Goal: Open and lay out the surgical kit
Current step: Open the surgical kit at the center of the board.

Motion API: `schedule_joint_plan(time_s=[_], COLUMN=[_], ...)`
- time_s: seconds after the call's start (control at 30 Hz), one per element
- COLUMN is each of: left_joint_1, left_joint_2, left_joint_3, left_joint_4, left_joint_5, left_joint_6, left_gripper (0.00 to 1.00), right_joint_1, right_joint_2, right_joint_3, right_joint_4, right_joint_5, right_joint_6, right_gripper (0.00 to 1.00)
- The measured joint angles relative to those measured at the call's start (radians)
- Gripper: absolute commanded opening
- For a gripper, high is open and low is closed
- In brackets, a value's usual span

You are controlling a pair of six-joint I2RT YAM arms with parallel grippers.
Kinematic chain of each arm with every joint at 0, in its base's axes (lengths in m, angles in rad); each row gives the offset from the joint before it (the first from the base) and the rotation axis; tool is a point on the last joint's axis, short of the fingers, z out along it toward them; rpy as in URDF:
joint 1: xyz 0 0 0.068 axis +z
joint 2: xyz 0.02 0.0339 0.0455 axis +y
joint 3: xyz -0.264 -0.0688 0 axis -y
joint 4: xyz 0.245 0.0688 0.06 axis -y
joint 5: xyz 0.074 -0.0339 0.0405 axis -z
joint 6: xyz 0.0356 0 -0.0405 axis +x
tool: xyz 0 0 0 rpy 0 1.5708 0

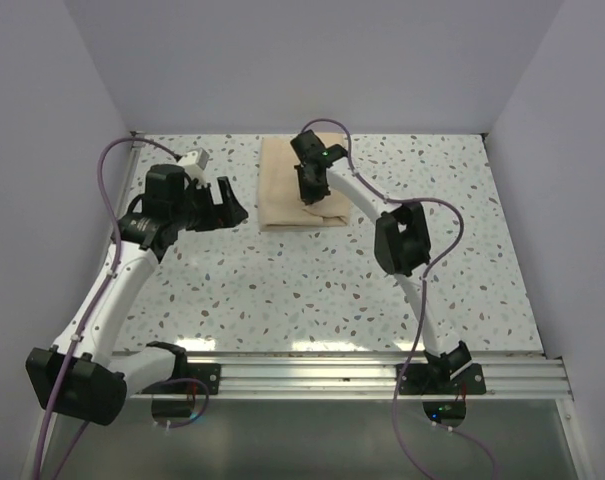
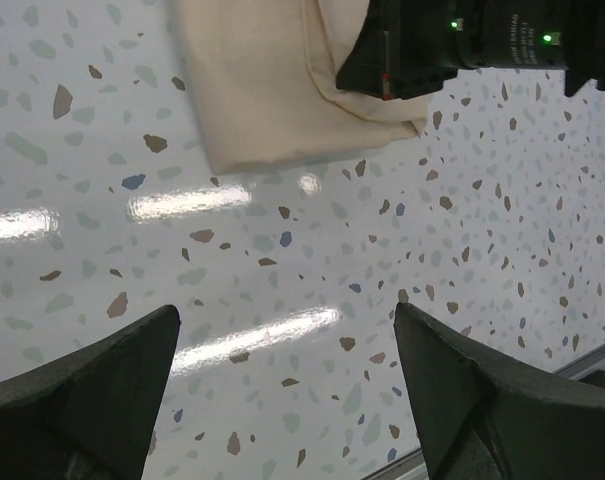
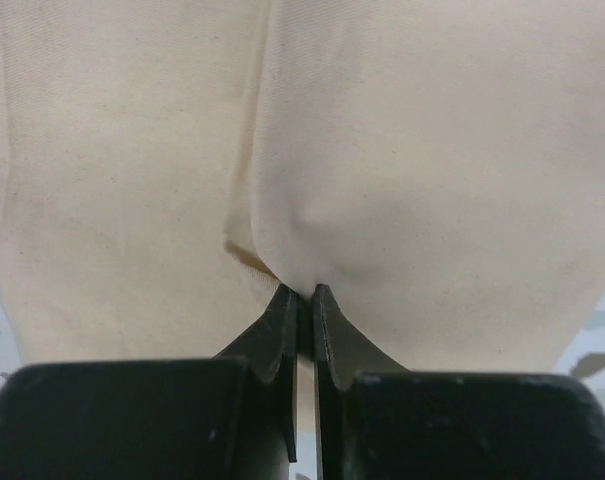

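The beige cloth wrap point(image 1: 282, 185) lies folded at the back middle of the table. It also shows in the left wrist view point(image 2: 262, 90) and fills the right wrist view point(image 3: 402, 150). My right gripper point(image 1: 307, 192) is over the wrap, shut on a pinched fold of its top flap point(image 3: 304, 290). My left gripper point(image 1: 234, 205) is open and empty, just left of the wrap, above the bare tabletop point(image 2: 282, 330). The steel tray and the instruments are hidden.
The speckled table point(image 1: 312, 290) is bounded by white walls at the back and sides. A metal rail point(image 1: 332, 375) with both arm bases runs along the near edge. The right arm's wrist point(image 2: 482, 40) hangs over the wrap's back right part.
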Motion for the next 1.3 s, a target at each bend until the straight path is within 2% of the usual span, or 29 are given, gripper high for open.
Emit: schedule_joint_plan(time_s=[0.17, 0.37, 0.4, 0.43, 0.47, 0.8, 0.9, 1.1, 1.2, 1.23, 1.3], left_joint_1=[-0.026, -0.114, -0.144, -0.175, -0.207, -0.473, -0.533, -0.610, -0.609, -0.606, -0.599], left_joint_2=[0.114, 0.308, 0.353, 0.402, 0.457, 0.987, 1.088, 1.190, 1.213, 1.220, 1.232], left_joint_3=[0.110, 0.283, 0.317, 0.357, 0.403, 0.809, 0.874, 0.909, 0.909, 0.909, 0.911], left_joint_4=[-0.009, 0.002, 0.001, -0.001, -0.002, -0.096, -0.140, -0.216, -0.233, -0.235, -0.238], left_joint_5=[-0.058, -0.162, -0.182, -0.205, -0.231, -0.471, -0.532, -0.650, -0.689, -0.698, -0.713], left_joint_6=[0.018, 0.035, 0.042, 0.048, 0.053, 0.098, 0.103, 0.090, 0.081, 0.076, 0.067], left_gripper=[0.92, 0.91, 0.91, 0.91, 0.91, 0.92, 0.93, 0.91, 0.81, 0.69, 0.60], right_joint_1=[-0.068, -0.260, -0.286, -0.304, -0.314, -0.382, -0.408, -0.410, -0.409, -0.409, -0.409], right_joint_2=[-0.222, -0.565, -0.600, -0.624, -0.635, -0.653, -0.731, -0.934, -0.986, -0.992, -0.993], right_joint_3=[-0.222, -0.483, -0.518, -0.545, -0.565, -0.809, -0.873, -0.880, -0.880, -0.880, -0.880], right_joint_4=[0.035, 0.097, 0.097, 0.090, 0.080, -0.058, -0.085, -0.096, -0.098, -0.100, -0.100], right_joint_5=[0.024, 0.090, 0.104, 0.118, 0.133, 0.235, 0.248, 0.250, 0.249, 0.249, 0.249], right_joint_6=[0.012, 0.029, 0.032, 0.037, 0.045, 0.098, 0.097, 0.094, 0.094, 0.093, 0.093], right_gripper=[0.00, 0.01, 0.22, 0.86, 0.98, 0.98, 0.98, 0.98, 0.98, 0.98, 0.98])
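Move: Already pinched in the right fingers is the upper flap of the surgical kit. The kit's middle lies about 6 cm ahead of that hand, 2 cm left and 3 cm below, and the bare board it opens onto is centred some 18 cm to the right, level fore and aft, 4 cm below. From the left hand, the middle of the kit's near edge is roughly 10 cm ahead, 17 cm right and 21 cm lower, the kit's middle 13 cm beyond that edge. Swinging rightward and up with the flap, the right hand carries it over about 20 cm, opens wide to let go, dips while drawing back and further right, then rises clear, turned some 35 degrees clockwise. The left hand reaches forward, sweeps right about 20 cm and down as far to the kit's near edge, easing back slightly late; it rolls its left side up some 45 degrees and starts closing around the exposed seam. ##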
